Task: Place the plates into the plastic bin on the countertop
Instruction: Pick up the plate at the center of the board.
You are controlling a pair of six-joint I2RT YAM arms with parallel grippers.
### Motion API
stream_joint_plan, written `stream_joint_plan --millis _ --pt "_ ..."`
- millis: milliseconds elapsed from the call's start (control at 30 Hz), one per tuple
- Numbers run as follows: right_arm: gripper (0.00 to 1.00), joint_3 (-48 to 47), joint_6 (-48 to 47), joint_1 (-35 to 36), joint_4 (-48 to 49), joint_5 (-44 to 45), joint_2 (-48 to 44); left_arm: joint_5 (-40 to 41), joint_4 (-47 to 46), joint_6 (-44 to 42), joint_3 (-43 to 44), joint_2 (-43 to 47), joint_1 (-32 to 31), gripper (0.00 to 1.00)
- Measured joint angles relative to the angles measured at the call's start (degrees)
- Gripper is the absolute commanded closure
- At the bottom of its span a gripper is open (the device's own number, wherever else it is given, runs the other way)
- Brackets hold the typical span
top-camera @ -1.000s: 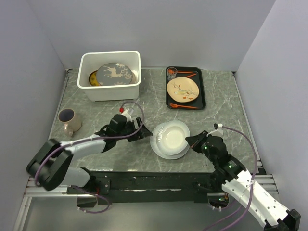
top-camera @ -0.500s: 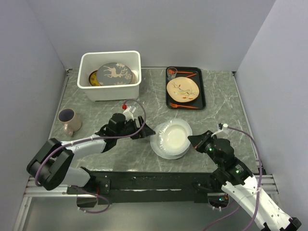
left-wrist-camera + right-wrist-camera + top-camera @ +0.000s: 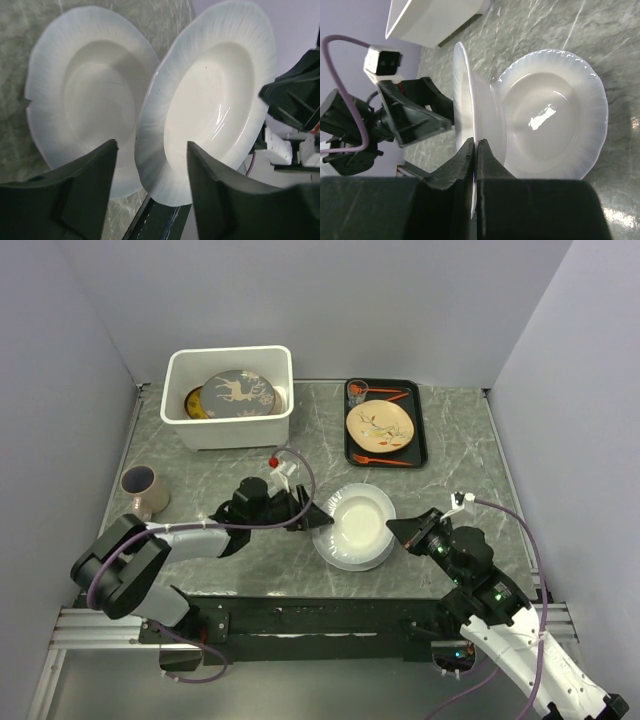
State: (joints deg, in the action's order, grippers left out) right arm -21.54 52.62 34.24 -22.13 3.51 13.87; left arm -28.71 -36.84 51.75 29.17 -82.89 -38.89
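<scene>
Two white plates sit at the middle of the countertop (image 3: 440,470). The lower plate (image 3: 335,550) (image 3: 85,95) (image 3: 550,125) lies flat. The upper plate (image 3: 360,520) (image 3: 210,95) is tilted up on edge, seen edge-on (image 3: 462,95) in the right wrist view. My right gripper (image 3: 397,531) (image 3: 476,146) is shut on its right rim. At the plate's left rim, my left gripper (image 3: 308,513) (image 3: 152,167) is open, one finger on each side of the rim. The plastic bin (image 3: 180,375) at the back left holds a dark deer plate (image 3: 238,390) and a brown one (image 3: 196,401).
A black tray (image 3: 418,435) at the back right carries a peach flower plate (image 3: 379,424) and orange cutlery. A grey mug (image 3: 143,489) stands at the left edge. The bin's corner (image 3: 435,20) shows in the right wrist view.
My left gripper has moved right until its fingers straddle the upper plate's left rim, and its jaws have narrowed. The right gripper has kept its hold and tilted the plate up more.
</scene>
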Motion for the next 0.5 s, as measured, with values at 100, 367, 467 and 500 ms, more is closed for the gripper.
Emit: stream_joint_plan --millis 100,367,467,500 --pt "1.0 0.0 -0.02 0.0 0.7 -0.46 0.39 -0.15 -0.83 0.42 0.87 -2.36 -2.21 0.77" --pt "0.83 -0.13 -1.75 -0.66 -1.44 2.23 0.46 -2.51 -6.45 6.47 1.07 -3.45 -1.73 0.99" --pt "0.65 -0.39 -1.66 -0.63 -1.66 2.58 1.31 -2.29 -5.68 6.34 1.07 -2.56 -1.81 0.99" --pt "0.61 -0.52 -1.49 -0.66 -1.92 2.82 2.16 -2.08 -5.29 5.88 1.07 -1.81 -1.95 0.99"
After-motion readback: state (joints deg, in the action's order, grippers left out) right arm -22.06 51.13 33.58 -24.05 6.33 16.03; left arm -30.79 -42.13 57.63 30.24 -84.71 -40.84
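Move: The upper white plate is off the lower one, tilted, its right rim already in the right fingers; its middle lies about 9 cm right of the left hand and level with it fore and aft, and some 7 cm left of the right hand. The lower white plate lies on the counter about 8 cm right of the left hand, 4 cm back and 10 cm below. The decorated plate on the tray is some 25 cm ahead of the left hand and 16 cm to its right, about 9 cm below. The upper white plate's left rim is pinched by the left hand, which pushes on about 2 cm to the right and slightly back, towards the plate's middle, shutting its open fingers on the rim, then lifts some 2.5 cm. The right hand, still at the right rim, begins to open as it sinks and shifts rightward by about 1 cm each. ##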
